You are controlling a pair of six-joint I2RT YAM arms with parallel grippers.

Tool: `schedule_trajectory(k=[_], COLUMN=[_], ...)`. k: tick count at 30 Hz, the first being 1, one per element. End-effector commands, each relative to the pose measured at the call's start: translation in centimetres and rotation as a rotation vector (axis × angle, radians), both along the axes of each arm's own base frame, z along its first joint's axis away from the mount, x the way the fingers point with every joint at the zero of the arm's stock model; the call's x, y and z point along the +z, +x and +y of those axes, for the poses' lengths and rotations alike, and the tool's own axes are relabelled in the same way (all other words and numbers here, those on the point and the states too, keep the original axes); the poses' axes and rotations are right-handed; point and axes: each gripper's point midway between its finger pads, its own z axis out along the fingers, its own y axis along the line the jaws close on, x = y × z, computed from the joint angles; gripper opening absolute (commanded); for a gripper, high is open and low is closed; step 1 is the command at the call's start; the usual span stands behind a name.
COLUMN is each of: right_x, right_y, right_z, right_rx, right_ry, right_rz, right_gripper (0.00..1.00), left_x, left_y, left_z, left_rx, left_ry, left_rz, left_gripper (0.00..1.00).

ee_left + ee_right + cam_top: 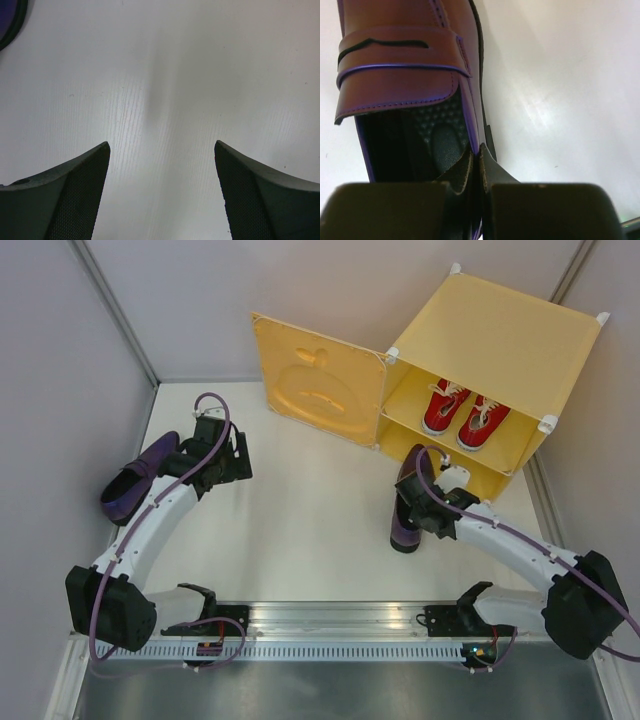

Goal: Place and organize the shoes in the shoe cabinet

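Note:
The yellow-orange shoe cabinet [500, 340] stands at the back right with its apple-embossed door [315, 380] swung open to the left. Two red sneakers [463, 412] sit side by side on its inner shelf. My right gripper [418, 502] is shut on the side wall of a dark purple loafer [405, 65], in front of the cabinet's lower opening. The second purple loafer [140, 480] lies at the far left by the wall; its edge shows in the left wrist view [9, 20]. My left gripper [228, 452] is open and empty just right of it.
Grey side walls close in the white table [300, 530] on left and right. A metal rail [340, 625] with the arm bases runs along the near edge.

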Motion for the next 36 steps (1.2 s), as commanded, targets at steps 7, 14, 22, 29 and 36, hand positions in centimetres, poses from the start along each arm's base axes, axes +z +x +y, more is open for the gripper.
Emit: schedule_trajectory(k=[7,14,22,29,36], right_x=[5.8,5.8,4.2,3.2,5.6], right_y=[4.2,6.8,8.8,8.3,8.0], right_z=[-6.9,-9.3,-11.3,-12.1,-10.3], right_rx=[-0.262,-0.326,-0.377,-0.373,-0.245], right_ry=[-0.028,-0.045,-0.049,-0.081,-0.003], right_rz=[-0.251,-0.290,-0.280,-0.245,-0.270], right_gripper=[0.00,0.00,0.06,0.43,0.70], left_x=[0.7,0.5,0.3,0.4,0.2], left_y=[0.6,0.6,0.6,0.6,0.6], left_z=[0.4,0.5,0.4,0.4,0.3], left_rx=[-0.007,-0.006,-0.007,-0.009,-0.016], left_ry=[0.020,0.026,0.028,0.030,0.024], left_rz=[-0.044,-0.039,-0.031,-0.034,-0.029], left_gripper=[0.87,0.87,0.87,0.87,0.87])
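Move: Pinched shut on the right rim of the purple shoe, the right hand has the cabinet's lower opening about 13 cm ahead and 7 cm to its right, some 2 cm lower. The shoe's middle is about 4 cm ahead and 3 cm left of the hand. The red shoes stand roughly 22 cm ahead, 9 cm right and 10 cm up; the open door's middle is 24 cm ahead and 24 cm left. From the left hand, that opening lies some 48 cm right, 4 cm ahead and 11 cm down. Swinging about 11 cm right and 7 cm forward, the right hand takes the purple shoe by its rim towards the lower opening, first rising some 3 cm, then sinking about half of that, while turning clockwise about 20 degrees. Near the cabinet the fingers open wide and let go of the rim, and the hand rises a little. ##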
